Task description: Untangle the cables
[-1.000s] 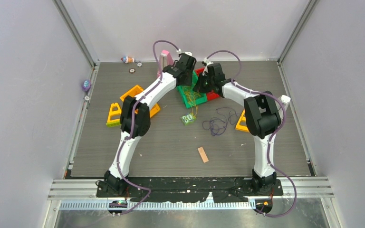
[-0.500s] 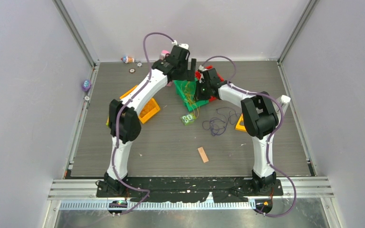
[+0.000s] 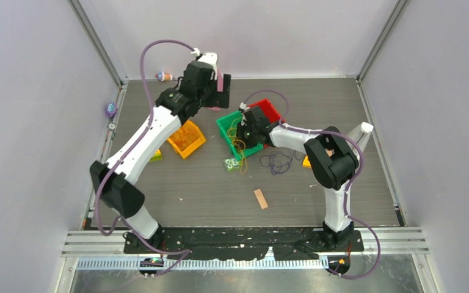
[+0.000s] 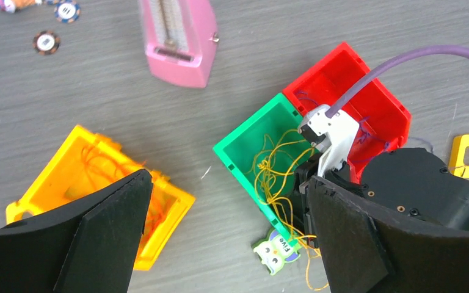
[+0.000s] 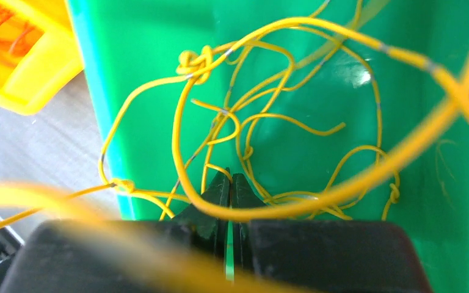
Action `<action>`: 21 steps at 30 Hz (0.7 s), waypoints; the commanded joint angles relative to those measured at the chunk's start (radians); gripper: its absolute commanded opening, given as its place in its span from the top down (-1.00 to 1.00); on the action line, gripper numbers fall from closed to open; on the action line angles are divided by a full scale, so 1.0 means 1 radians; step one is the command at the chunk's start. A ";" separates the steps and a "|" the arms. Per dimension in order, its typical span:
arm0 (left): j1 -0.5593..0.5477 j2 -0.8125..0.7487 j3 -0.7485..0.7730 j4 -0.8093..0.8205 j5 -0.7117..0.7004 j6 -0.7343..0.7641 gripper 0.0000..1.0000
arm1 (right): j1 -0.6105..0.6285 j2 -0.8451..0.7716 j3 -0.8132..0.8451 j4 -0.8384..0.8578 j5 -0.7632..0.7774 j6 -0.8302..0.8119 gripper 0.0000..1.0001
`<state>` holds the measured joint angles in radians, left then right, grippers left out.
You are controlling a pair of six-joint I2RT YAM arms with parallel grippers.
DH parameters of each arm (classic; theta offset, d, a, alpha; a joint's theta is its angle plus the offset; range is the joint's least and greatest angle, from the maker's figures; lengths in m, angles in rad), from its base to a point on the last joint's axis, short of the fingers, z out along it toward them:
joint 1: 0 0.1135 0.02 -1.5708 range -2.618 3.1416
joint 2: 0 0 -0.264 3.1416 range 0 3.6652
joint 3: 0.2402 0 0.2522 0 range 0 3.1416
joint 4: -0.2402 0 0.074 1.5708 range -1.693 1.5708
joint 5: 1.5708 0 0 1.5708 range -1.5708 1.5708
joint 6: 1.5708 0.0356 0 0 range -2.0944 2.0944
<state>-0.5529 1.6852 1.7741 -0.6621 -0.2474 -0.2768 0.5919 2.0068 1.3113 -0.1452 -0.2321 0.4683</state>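
Note:
The yellow-green cable [image 5: 269,122] is a knotted tangle in the green bin [image 3: 225,125]. It also spills over the bin's near corner [image 4: 272,177]. My right gripper [image 5: 230,178] is low inside that bin [image 3: 245,134], shut, with a yellow strand pinched at its tips. The orange cable [image 4: 94,162] lies in the yellow-orange bin [image 3: 186,137]. The dark purple cable [image 3: 278,160] lies loose on the table, right of the green bin. Thin purple strands show in the red bin [image 4: 348,79]. My left gripper [image 4: 229,178] is open wide and empty, high above the bins, at the back left [image 3: 220,91].
A pink metronome-like block [image 4: 177,36] stands at the back. An owl tile [image 3: 232,163] lies by the green bin's near corner. A wooden block [image 3: 261,198] lies nearer the front. Yellow triangle pieces [image 3: 308,162] lie right and left. Poker chips [image 4: 46,41] lie at the far edge.
My left arm has swung left and back, up away from the bins. My right gripper has moved left and nearer, and the green bin and the owl tile have shifted with it.

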 commanded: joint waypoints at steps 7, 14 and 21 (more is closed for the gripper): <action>0.033 -0.299 -0.330 0.130 -0.055 -0.010 -0.99 | 0.052 -0.146 -0.017 0.035 0.107 0.022 0.80; 0.038 -0.412 -0.437 0.139 -0.071 -0.024 -0.99 | 0.039 -0.199 0.044 -0.062 0.217 -0.086 0.79; 0.078 -0.384 -0.463 0.129 0.047 -0.070 -0.99 | 0.038 -0.123 0.139 -0.086 0.320 -0.169 0.82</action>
<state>-0.4992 1.2816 1.3159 -0.5751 -0.2703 -0.3092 0.6281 1.8603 1.3731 -0.2195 0.0032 0.3664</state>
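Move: The right hand's shut fingers are down inside the green box, with the yellow cable pile about 3 cm ahead of them and 1 cm to their left. From there the owl block is some 8 cm back and 3 cm left, and the red box 8 cm ahead and 9 cm right. The open left hand hangs high: the yellow cable is roughly 27 cm below it, 5 cm right and 2 cm back, the orange box 12 cm left and 3 cm back. Back and to the left, the right hand first drags the green box along a further 3 cm or so with its fingertips. Then it turns round and rises out of the box, about 7 cm up and drifting forward and right, tilting its fingers outward some 15 degrees, nearly shut, with a yellow loop at the tips. The left hand, still wide open, draws away back and left about 10 cm towards the orange box. ##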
